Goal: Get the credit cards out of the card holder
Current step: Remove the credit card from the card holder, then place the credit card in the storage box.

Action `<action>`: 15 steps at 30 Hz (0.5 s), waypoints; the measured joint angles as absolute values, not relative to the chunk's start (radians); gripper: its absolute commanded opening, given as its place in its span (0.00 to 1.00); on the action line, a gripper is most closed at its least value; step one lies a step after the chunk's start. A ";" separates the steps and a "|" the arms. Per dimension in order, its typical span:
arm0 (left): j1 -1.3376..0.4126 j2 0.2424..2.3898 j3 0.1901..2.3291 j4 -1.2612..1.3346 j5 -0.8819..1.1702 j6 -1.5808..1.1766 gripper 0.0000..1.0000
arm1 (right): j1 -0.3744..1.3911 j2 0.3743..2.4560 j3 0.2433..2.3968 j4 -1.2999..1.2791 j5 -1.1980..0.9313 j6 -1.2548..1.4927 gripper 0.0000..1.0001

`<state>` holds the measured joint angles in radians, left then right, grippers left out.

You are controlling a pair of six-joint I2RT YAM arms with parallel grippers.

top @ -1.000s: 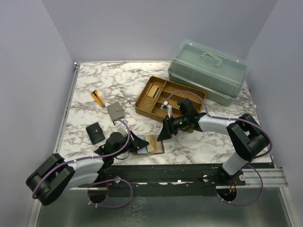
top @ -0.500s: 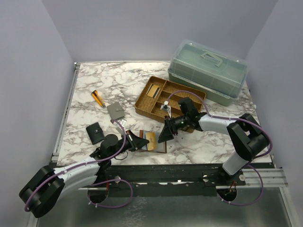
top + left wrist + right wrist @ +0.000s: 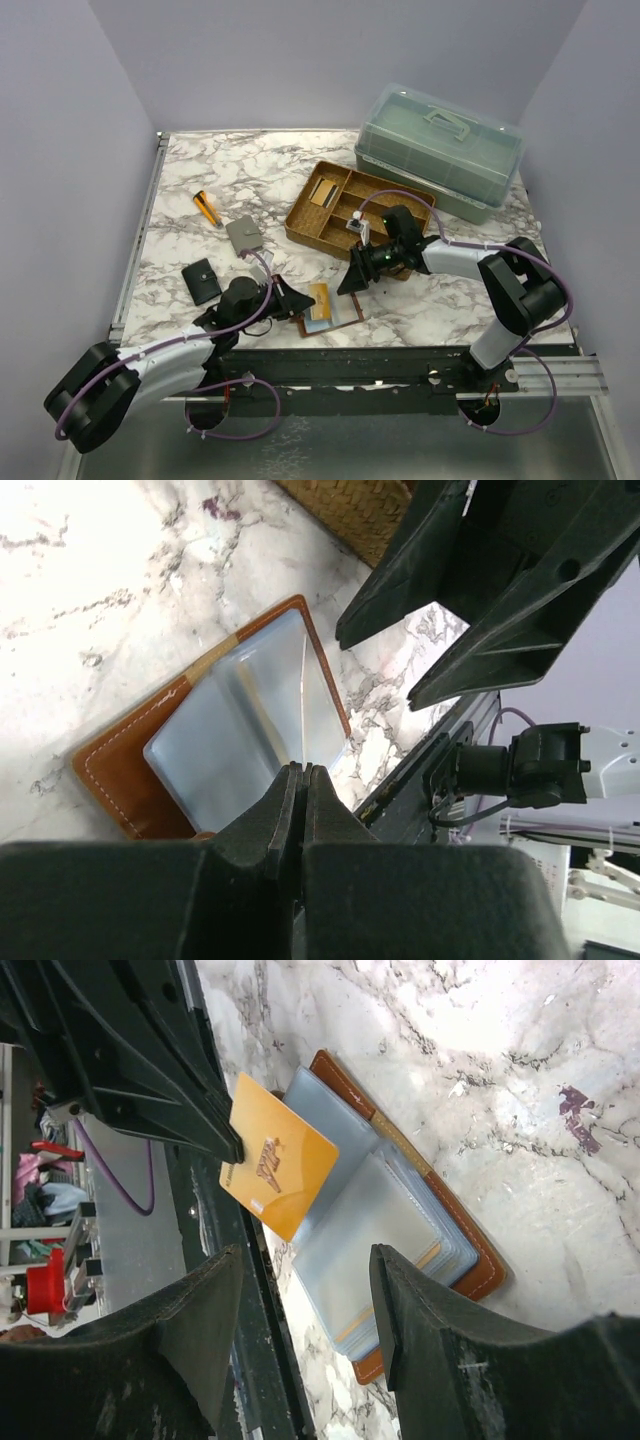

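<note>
The card holder (image 3: 335,316) lies open near the table's front edge, brown leather (image 3: 470,1252) under light-blue sleeves (image 3: 395,1215). My left gripper (image 3: 297,300) is shut on one edge of an orange credit card (image 3: 278,1165), which is lifted clear above the sleeves. In the left wrist view that card (image 3: 303,710) shows edge-on as a thin line rising from the shut gripper (image 3: 300,770). More tan card edges sit inside the sleeves (image 3: 428,1257). My right gripper (image 3: 351,281) hangs open just above the holder's right half (image 3: 307,1252), holding nothing.
A woven tray (image 3: 392,193) with cards (image 3: 322,191) in one compartment stands behind the right gripper. A green lidded box (image 3: 440,150) is at the back right. A grey wallet (image 3: 243,236), a black wallet (image 3: 203,280) and an orange pen (image 3: 208,208) lie to the left.
The left gripper has drawn an orange card out of the sleeves and raised it. The card holder has turned slightly on the table. The right gripper has shifted a little to the right.
</note>
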<state>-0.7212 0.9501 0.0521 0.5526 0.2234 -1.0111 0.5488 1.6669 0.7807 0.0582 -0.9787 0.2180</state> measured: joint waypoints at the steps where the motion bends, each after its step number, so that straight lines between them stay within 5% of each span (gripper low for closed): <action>1: -0.721 0.933 0.066 0.523 0.221 -1.001 0.00 | 0.549 1.666 0.781 0.057 -0.980 0.208 0.59; 8: -0.655 0.822 0.237 0.283 0.212 -0.873 0.00 | 0.549 1.645 0.803 -0.009 -1.005 0.102 0.59; 15: -0.393 1.000 0.486 0.151 0.320 -0.734 0.00 | 0.548 1.588 0.833 -0.090 -1.028 -0.042 0.60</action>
<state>-0.3927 0.9997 0.4862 0.1513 0.3202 -0.7338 0.5484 1.5879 0.8326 -0.0898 -1.0275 -0.0418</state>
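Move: The orange credit card is already out of the holder in the left fingers. The tray's left section lies about 23 cm ahead of this hand and 3 cm right, some 4 cm lower, with the stored card in it about 25 cm ahead and 4 cm right. The open card holder lies 5 cm right and 1 cm back, the grey wallet 16 cm ahead and 13 cm left. From the right hand, the tray's left section is about 19 cm ahead and 7 cm left. The orange card, still pinched in the shut left fingers, is lifted off from above the holder, at first mostly upward, then swept forward ever faster towards the tray, drifting some 4 cm left: about 11 cm forward and 8 cm up in all, the wrist turning roughly 15 degrees. The right hand, fingers still parted, rises about 2.5 cm near the holder's right end, its wrist turning too. ##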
